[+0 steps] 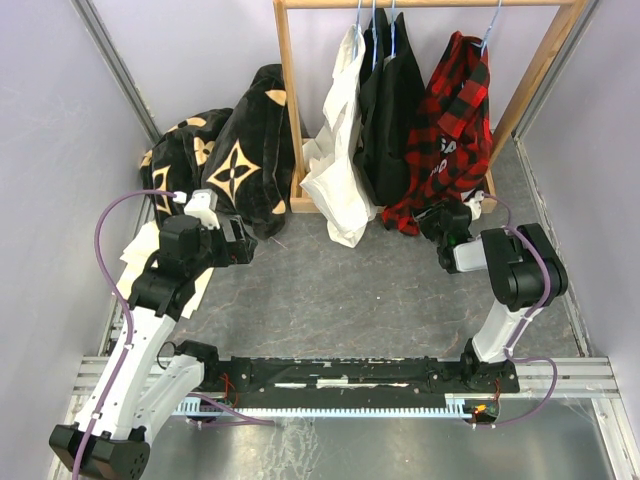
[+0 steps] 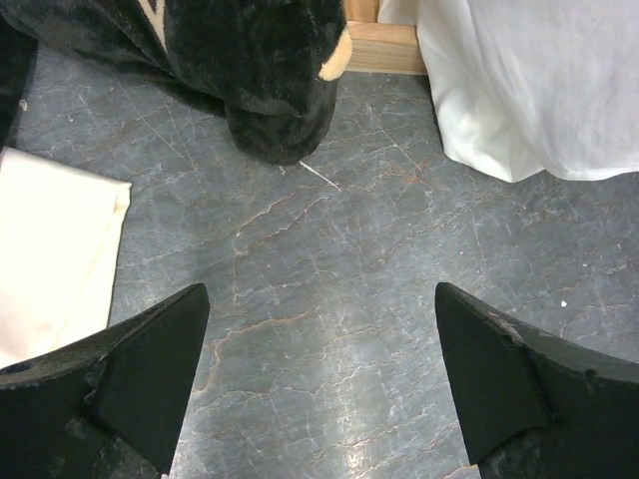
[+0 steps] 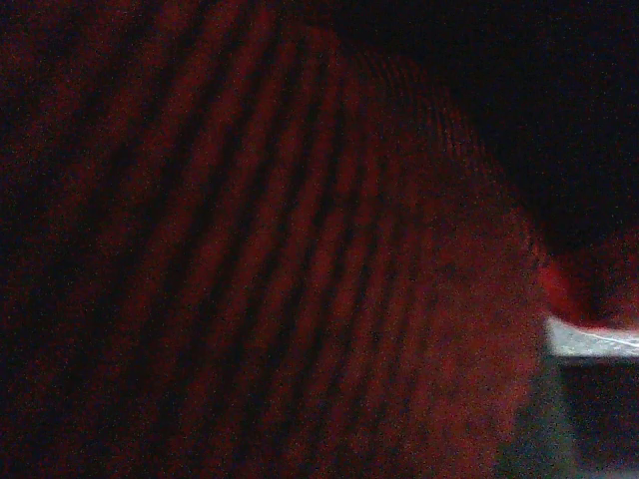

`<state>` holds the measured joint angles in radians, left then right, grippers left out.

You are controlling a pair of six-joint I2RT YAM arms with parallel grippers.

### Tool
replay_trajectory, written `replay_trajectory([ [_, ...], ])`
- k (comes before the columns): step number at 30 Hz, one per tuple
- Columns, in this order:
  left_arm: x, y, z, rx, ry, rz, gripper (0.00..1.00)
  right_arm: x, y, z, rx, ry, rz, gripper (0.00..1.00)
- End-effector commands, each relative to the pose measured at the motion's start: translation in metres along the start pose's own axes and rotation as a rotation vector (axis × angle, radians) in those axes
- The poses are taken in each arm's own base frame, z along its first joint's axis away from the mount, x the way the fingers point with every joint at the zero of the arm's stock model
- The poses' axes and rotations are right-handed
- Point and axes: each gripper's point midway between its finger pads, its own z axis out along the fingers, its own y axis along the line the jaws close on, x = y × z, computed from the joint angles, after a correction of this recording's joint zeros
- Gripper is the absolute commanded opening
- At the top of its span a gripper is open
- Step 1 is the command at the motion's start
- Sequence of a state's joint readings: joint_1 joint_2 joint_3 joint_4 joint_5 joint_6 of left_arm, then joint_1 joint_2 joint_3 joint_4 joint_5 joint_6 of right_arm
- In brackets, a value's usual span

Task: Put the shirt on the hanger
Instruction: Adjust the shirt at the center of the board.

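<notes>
The red-and-black plaid shirt (image 1: 455,120) hangs from the wooden rail on the light-blue hanger, of which only the hook (image 1: 489,27) shows. My right gripper (image 1: 447,224) is pushed against the shirt's lower hem. The right wrist view is filled with dark red shirt fabric (image 3: 300,249), which hides both fingers, so whether the jaws have closed on the cloth cannot be told. My left gripper (image 2: 321,379) stands open well above the grey floor with nothing between its fingers, in front of the black fabric and far from the shirt.
The wooden rail frame (image 1: 288,100) also carries a white shirt (image 1: 340,160) and a black garment (image 1: 392,110). Black fabric with tan motifs (image 1: 235,160) is heaped at the back left. A cream cloth (image 2: 50,249) lies beside the left arm.
</notes>
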<state>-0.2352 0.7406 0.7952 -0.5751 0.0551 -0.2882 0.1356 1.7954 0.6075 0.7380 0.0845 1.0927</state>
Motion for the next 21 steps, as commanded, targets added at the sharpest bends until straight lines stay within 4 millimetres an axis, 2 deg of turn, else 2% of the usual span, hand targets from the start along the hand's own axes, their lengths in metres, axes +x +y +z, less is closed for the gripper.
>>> replay_trajectory([
  [1,-0.020,-0.008,-0.009,0.022,-0.060,-0.027,1.00,-0.034,0.053,0.002,-0.185,-0.099,0.028,0.27],
  [5,-0.020,-0.008,-0.009,0.021,-0.059,-0.026,1.00,-0.052,0.081,0.001,-0.274,-0.119,0.033,0.06],
  [14,-0.023,-0.008,-0.012,0.016,-0.065,-0.022,1.00,-0.088,0.141,0.003,-0.402,-0.162,0.055,0.00],
  [21,-0.023,-0.007,-0.013,0.010,-0.071,-0.020,1.00,-0.101,0.162,-0.011,-0.432,-0.173,0.062,0.00],
])
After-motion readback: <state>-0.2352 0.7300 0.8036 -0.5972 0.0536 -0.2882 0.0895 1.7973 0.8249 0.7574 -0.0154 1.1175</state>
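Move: The plaid shirt's lower hem is right at the right hand's half-closed fingers, about 1 cm ahead and at their height, just off the board. From that hand, the black garments' lower end hangs some 9 cm left, 4 cm farther out and 4 cm higher; the white shirt's hem is about 16 cm left and 4 cm back. The rack base's right end is roughly 12 cm right, 3 cm ahead and a little lower. From the idle left hand the plaid hem lies about 18 cm ahead, 41 cm right and 17 cm down. The right hand first stays almost in place at the plaid hem while its fingers close from under half open to nearly shut, pinching the cloth low down. Then it lifts the hem with growing speed, about 9 cm up and some 6 cm forward towards the rack, with hardly any sideways travel, the fingertips tilting up by roughly 15 degrees as the grip is kept. ##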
